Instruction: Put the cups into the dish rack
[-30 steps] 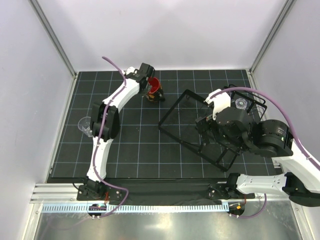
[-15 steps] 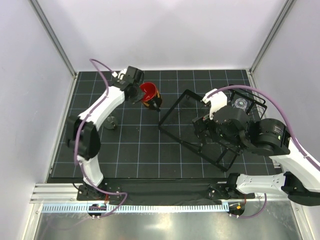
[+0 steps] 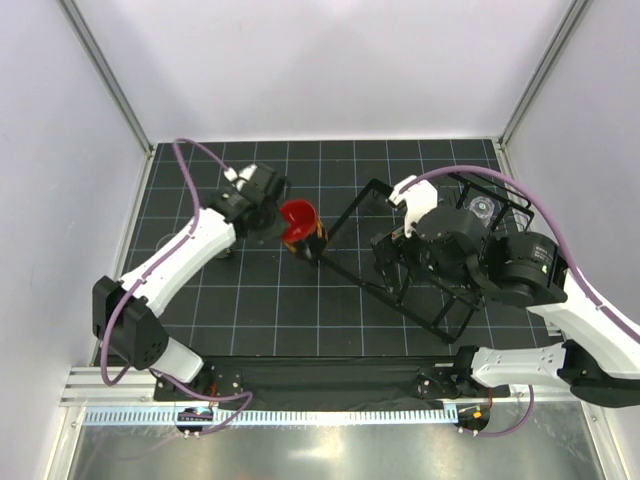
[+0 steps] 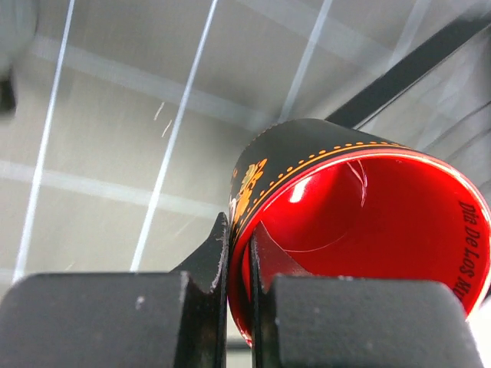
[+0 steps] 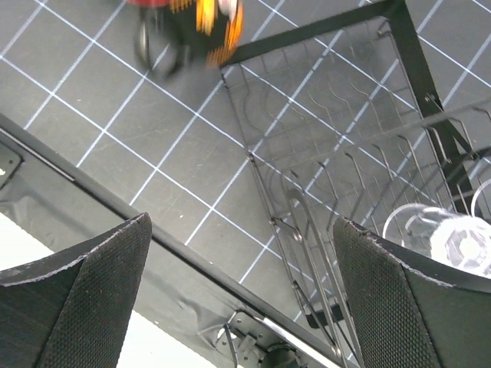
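The mug (image 3: 301,222), red inside and black with an orange print outside, hangs tilted over the mat by the dish rack's left corner. My left gripper (image 3: 281,220) is shut on its rim, one finger inside and one outside (image 4: 239,264); the mug (image 4: 360,222) fills that view. The black wire dish rack (image 3: 345,275) lies at centre right, with one clear cup (image 3: 483,207) at its far right end. My right gripper (image 3: 392,268) hovers open over the rack (image 5: 337,146) with nothing between its fingers (image 5: 84,291). That cup (image 5: 453,239) shows beside the right finger.
Another clear cup (image 3: 226,250) stands on the mat at left, mostly hidden under my left forearm. The black gridded mat (image 3: 270,310) is walled by white panels. The mat's near edge and a metal rail (image 5: 192,253) lie below the right gripper.
My left arm has carried the mug from the far side of the mat toward the near side, up to the rack's left corner. The right gripper has drifted a little left, still open.
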You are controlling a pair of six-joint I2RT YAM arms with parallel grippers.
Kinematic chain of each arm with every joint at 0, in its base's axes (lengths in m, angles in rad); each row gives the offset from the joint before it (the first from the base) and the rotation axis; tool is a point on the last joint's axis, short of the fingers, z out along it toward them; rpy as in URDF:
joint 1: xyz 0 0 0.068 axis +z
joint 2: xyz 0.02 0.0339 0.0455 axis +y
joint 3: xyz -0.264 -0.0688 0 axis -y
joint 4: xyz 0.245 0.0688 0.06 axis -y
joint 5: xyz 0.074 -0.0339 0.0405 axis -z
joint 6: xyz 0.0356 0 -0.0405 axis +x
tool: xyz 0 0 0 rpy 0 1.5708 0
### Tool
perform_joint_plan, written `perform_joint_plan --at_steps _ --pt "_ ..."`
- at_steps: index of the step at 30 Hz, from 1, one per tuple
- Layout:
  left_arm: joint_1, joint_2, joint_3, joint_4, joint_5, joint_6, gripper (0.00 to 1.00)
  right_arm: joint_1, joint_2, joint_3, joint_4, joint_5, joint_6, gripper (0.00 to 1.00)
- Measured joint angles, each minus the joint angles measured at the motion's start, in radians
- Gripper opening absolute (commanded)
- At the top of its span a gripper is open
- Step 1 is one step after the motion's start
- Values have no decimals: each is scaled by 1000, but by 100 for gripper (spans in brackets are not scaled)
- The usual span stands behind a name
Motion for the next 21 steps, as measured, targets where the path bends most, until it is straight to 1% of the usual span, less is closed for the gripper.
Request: perform_joint_plan --at_steps 4,6,12,16,21 --pt "-126 -3 -77 -104 -55 -3 0 0 34 28 25 -34 -14 100" --pt "-165 -19 -128 -129 -65 -4 0 0 63 40 38 -62 -24 100" --pt "-171 -182 -331 -129 -101 -19 0 -1 175 54 90 -149 -27 100" --pt "-172 -286 -441 -105 -105 -43 0 0 197 32 144 -236 -27 100" --pt "-174 -322 -544 -61 -107 -86 0 0 227 33 200 -309 -27 100"
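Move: The red mug hangs from the left hand, its middle about 4 cm to the right and 4 cm below, level fore and aft. Bare tiles for it lie some 13 cm back, 1 cm left and 19 cm down from that hand; the dish rack's left corner is about 2 cm ahead and 8 cm right, the stemmed glass 5 cm ahead and 17 cm left, both far below. From the right hand, the mug is roughly 17 cm ahead, 14 cm left and 18 cm down. The mug, still pinched by its wall, is swept back by the left hand some 13 cm and lowered about 10 cm, away from the rack's corner towards the bare tiles, drifting left in the later part while the wrist tilts slightly. The empty right hand, fingers staying wide open, slides about 11 cm left to the mug's side, sinking a little and turning some 15 degrees counter-clockwise. ##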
